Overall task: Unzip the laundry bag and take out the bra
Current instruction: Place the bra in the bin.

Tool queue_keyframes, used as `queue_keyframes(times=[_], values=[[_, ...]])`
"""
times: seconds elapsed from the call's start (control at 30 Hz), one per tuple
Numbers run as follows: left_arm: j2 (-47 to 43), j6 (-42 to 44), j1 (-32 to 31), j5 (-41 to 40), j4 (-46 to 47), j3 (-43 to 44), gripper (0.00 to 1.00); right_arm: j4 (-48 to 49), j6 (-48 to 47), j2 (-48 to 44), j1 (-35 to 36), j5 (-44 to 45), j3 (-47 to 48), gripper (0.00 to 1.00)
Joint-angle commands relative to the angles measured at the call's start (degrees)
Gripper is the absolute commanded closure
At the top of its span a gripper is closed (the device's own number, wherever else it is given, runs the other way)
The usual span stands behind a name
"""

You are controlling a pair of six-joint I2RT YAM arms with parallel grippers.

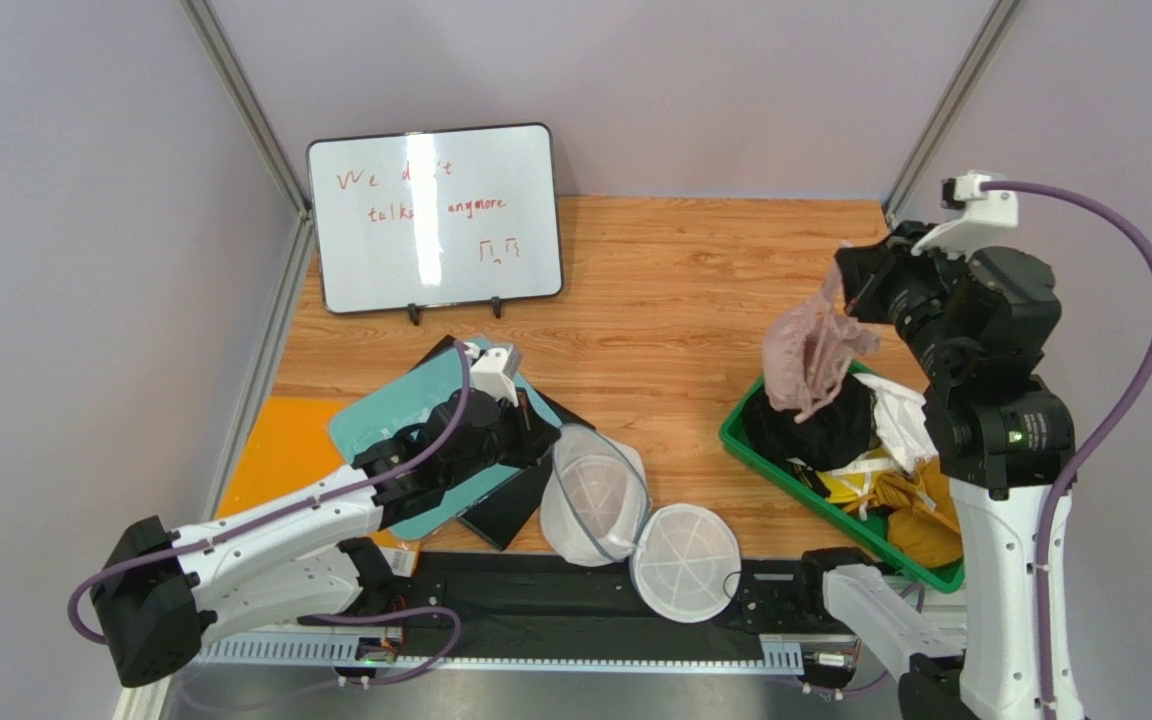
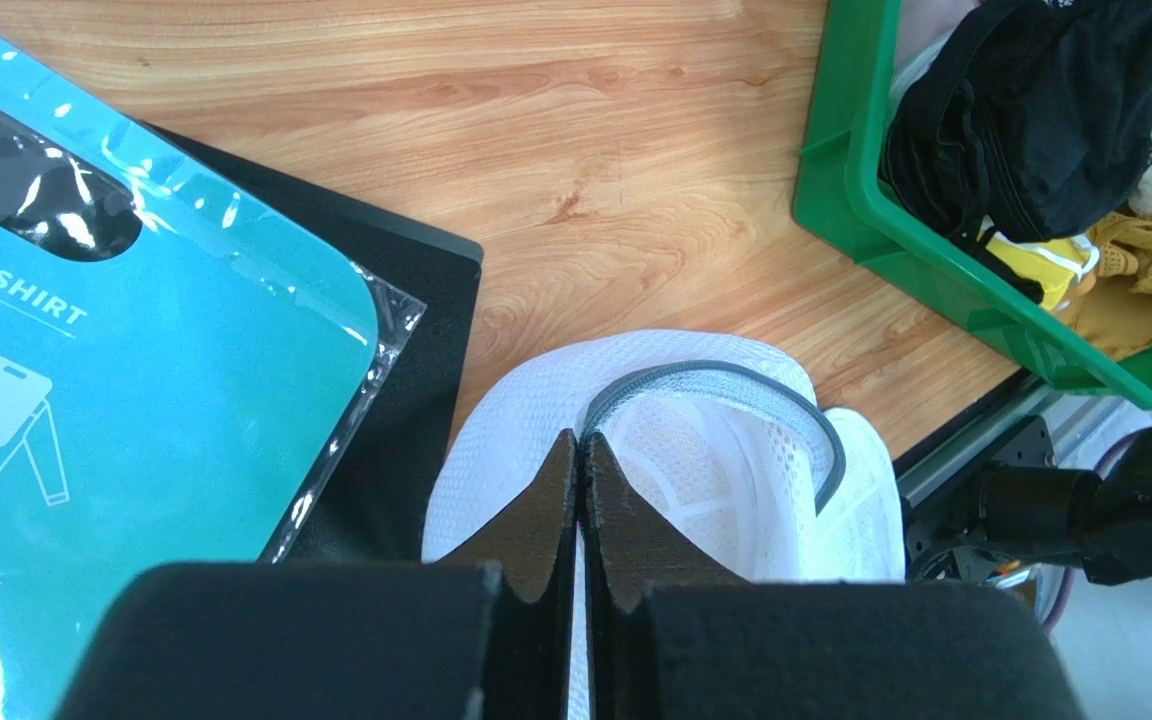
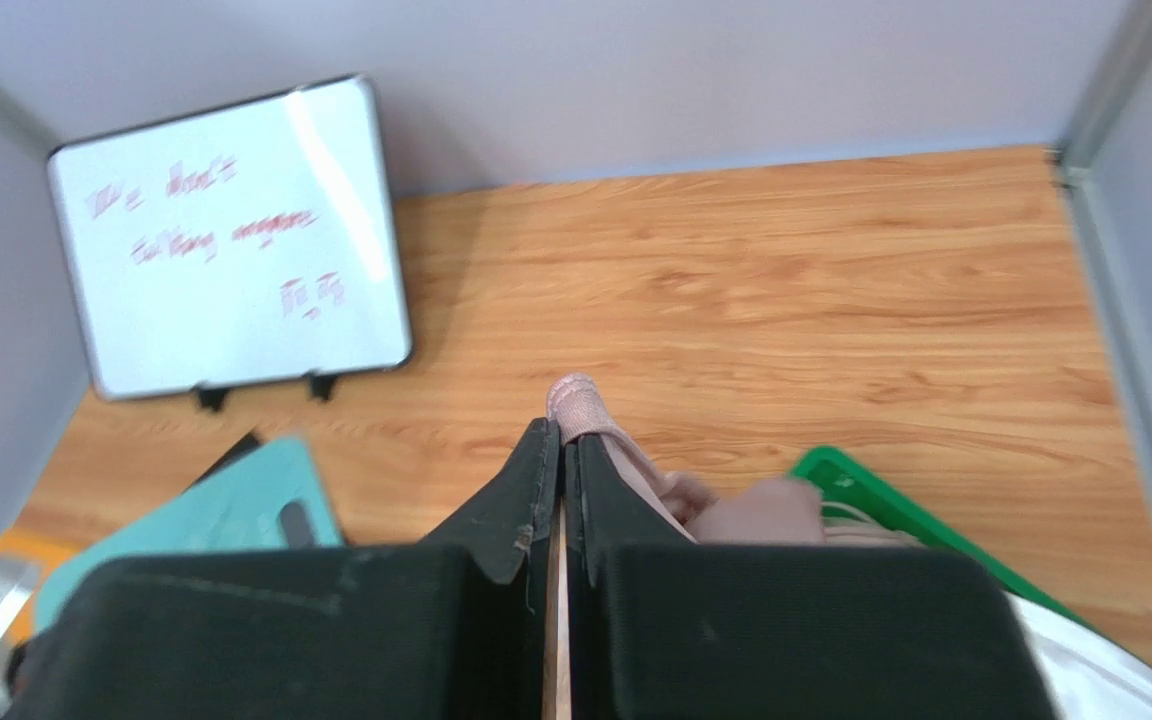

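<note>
The laundry bag (image 1: 597, 503), a white mesh pouch with a grey zip rim, lies unzipped near the table's front, its round lid flap (image 1: 684, 563) folded out to the right. My left gripper (image 1: 542, 447) is shut on the bag's left edge. In the left wrist view the closed tips (image 2: 582, 440) pinch the mesh at the rim of the laundry bag (image 2: 717, 450). My right gripper (image 1: 848, 300) is raised over the green bin (image 1: 778, 474), shut on the pinkish bra (image 1: 808, 353), which hangs below it. The right wrist view shows the bra (image 3: 755, 510) trailing from the closed right gripper (image 3: 561, 432).
The green bin (image 2: 853, 165) holds a black garment (image 2: 1033, 105) and yellow and white clothes. A teal shirt-board package (image 2: 132, 375) on a black sheet lies left of the bag. A whiteboard (image 1: 435, 218) stands at the back.
</note>
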Motion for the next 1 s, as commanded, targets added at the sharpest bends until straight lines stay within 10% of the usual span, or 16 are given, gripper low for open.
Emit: queue_keyframes(times=[0.0, 0.37, 0.97], values=[[-1.96, 1.63, 0.22, -0.5, -0.27, -0.09, 1.0, -1.47, -0.17, 0.4, -10.67, -0.75, 1.85, 1.0], [-8.11, 2.68, 0.22, -1.46, -3.69, -1.41, 1.0, -3.23, 3.08, 1.02, -32.32, -2.78, -0.78, 1.0], [-10.22, 2.51, 0.22, -1.99, -6.68, -2.02, 1.0, 0.64, 12.4, -23.13, -33.83, -4.26, -36.64, 1.0]])
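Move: The right gripper already holds the bra. The green bin's middle lies about 15 cm to its right, roughly 2 cm back and some 37 cm below. In the bin, the black garment is about 7 cm right, a centimetre ahead and 33 cm down; the mustard garment is some 18 cm right, 10 cm back and equally low. From the left gripper, the bin is about 42 cm right, 3 cm ahead and 10 cm lower. Swing the right gripper about 15 cm to the right, turning it some 35 degrees clockwise. Then bring it down about 17 cm over the bin, drawing back some 5 cm and tipping the fingers down, still pinching the bra by its strap. Ease the left gripper 2 to 3 cm left, keeping the laundry bag's rim pinched. ##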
